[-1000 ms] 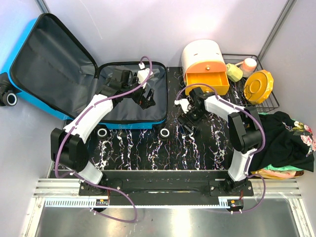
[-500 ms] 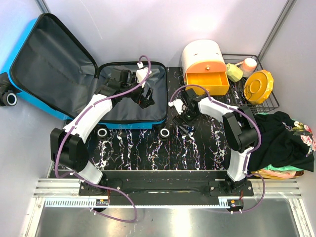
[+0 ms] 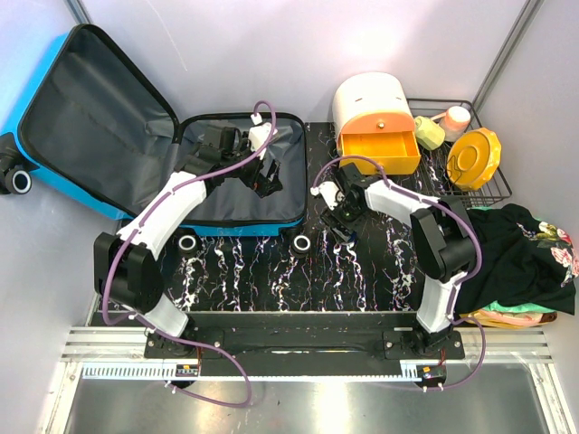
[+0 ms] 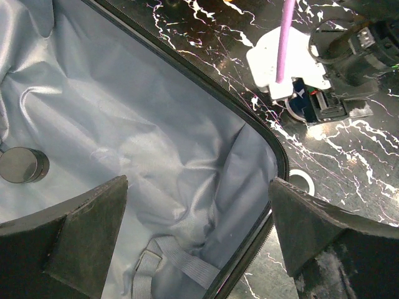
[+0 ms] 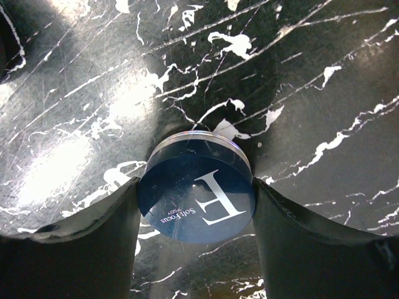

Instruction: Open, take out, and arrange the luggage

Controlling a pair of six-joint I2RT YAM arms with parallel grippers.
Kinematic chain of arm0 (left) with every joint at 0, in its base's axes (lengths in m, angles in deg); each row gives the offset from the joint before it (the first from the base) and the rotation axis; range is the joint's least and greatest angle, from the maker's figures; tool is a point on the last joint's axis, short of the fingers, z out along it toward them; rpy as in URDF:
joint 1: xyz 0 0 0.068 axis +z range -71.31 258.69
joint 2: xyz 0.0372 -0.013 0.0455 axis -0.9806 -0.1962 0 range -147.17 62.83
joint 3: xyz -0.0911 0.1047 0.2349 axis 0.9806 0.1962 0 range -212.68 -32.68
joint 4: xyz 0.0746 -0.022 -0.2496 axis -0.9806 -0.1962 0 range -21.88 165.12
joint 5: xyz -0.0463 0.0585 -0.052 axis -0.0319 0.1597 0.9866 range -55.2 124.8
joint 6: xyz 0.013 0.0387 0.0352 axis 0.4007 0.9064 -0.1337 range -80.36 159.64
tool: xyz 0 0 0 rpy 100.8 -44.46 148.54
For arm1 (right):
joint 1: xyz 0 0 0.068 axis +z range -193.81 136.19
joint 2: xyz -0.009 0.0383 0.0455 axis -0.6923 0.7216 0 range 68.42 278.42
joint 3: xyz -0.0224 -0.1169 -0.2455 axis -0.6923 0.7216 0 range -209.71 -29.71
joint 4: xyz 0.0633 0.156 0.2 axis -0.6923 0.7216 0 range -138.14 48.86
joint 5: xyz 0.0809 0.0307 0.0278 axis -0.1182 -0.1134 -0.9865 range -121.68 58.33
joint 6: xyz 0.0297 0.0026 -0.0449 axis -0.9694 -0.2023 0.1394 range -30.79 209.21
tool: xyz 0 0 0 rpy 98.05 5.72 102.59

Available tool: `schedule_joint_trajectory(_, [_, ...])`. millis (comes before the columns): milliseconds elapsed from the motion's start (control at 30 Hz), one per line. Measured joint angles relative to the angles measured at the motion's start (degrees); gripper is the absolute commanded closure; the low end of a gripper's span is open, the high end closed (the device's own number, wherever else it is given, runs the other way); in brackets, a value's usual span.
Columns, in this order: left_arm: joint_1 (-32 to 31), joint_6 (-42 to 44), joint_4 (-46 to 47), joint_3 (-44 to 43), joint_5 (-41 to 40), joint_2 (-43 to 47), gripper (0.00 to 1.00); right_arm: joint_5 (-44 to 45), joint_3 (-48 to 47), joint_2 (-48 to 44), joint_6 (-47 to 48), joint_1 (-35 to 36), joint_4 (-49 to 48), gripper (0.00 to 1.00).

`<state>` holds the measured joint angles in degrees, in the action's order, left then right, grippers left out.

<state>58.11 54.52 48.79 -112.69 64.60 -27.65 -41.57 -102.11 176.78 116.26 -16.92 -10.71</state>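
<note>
The luggage, a bright-blue suitcase, lies open at the back left with its grey lining showing. My left gripper hovers open over the right corner of the lower half, with only lining and a grey strap between its fingers. A small black round piece lies in the lining. Just right of the suitcase, my right gripper is down on the black marble table. It is shut on a dark-blue round jar with an "F" lid, a finger against each side.
A white-and-orange drawer box stands at the back, its drawer open. Beside it a wire basket holds a yellow basin and small containers. Dark clothes are piled at the right. The suitcase's wheels face the table.
My right gripper shifted left toward the suitcase edge and its jaws closed in onto the blue jar. The left arm has stayed put.
</note>
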Motion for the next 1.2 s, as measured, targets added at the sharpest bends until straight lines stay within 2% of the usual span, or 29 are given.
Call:
schedule_joint_trajectory(133, [0.02,-0.20,0.11,-0.09,0.00,-0.50,0.01,0.13,-1.14,-2.14,-0.15,-0.39,2.71,0.49])
schedule_joint_trajectory(233, [0.02,-0.37,0.20,-0.33,0.02,-0.85,0.01,-0.52,-6.32,-3.63,-1.05,-1.81,6.62,0.49])
schedule_joint_trajectory(467, [0.07,-0.59,0.35,-1.60,0.17,-1.68,0.02,-1.55,-27.85,-3.82,-4.85,-15.04,9.35,0.50])
schedule_joint_trajectory(600, [0.09,-0.85,0.50,-2.05,0.42,-2.27,0.02,-0.44,-33.97,-3.69,-6.73,-20.90,9.01,0.49])
schedule_joint_trajectory(900, [0.52,-0.94,0.55,-2.91,0.39,-3.48,0.02,-0.09,-42.82,4.17,-10.54,-21.27,9.16,0.46])
schedule_joint_trajectory(967, [0.81,-0.94,0.52,-2.89,0.37,-3.48,0.02,-0.13,-43.19,6.12,-10.84,-21.27,9.49,0.39])
schedule_joint_trajectory(1000, [1.01,-0.94,0.50,-2.89,0.35,-3.48,0.02,-0.13,-43.41,7.10,-10.93,-21.27,9.81,0.33])
schedule_joint_trajectory(1033, [1.20,-0.92,0.50,-2.91,0.33,-3.48,0.02,-0.20,-43.63,8.02,-11.02,-21.27,10.12,0.21])
schedule_joint_trajectory(1067, [1.40,-0.92,0.52,-2.91,0.33,-3.48,0.02,-0.20,-43.87,8.92,-11.10,-21.27,10.49,0.15])
schedule_joint_trajectory(1167, [1.64,-0.94,0.48,-2.89,0.33,-3.48,0.01,-0.24,-45.59,11.43,-11.76,-21.27,12.17,0.03])
schedule_joint_trajectory(1200, [1.77,-0.94,0.50,-2.91,0.33,-3.48,0.01,-0.22,-46.51,12.04,-11.93,-21.27,12.63,0.02])
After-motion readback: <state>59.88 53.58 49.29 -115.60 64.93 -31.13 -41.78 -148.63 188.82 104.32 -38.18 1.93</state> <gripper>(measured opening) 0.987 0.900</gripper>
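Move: The right hand already has the small blue jar in its fingers at the table; the pulled-out drawer it is bound for lies about 19 cm ahead, 11 cm to the right and some 12 cm higher. The rounded cabinet's body stands about 8 cm beyond the drawer, and the green cup stands some 11 cm to the drawer's right and 4 cm farther out. From the left hand the drawer is roughly 8 cm ahead, 23 cm to the right and 8 cm lower. Keeping its grip on the jar, the right hand lifts it off the table and swings it up and forward and to the right, climbing to about 22 cm above its start while the fingers tip forward and the wrist turns some 30 degrees clockwise. Above the open drawer it eases forward a little more, sinks about 7 cm and spreads its fingers to let the jar go near the drawer's middle, hardly moving on level by then. ##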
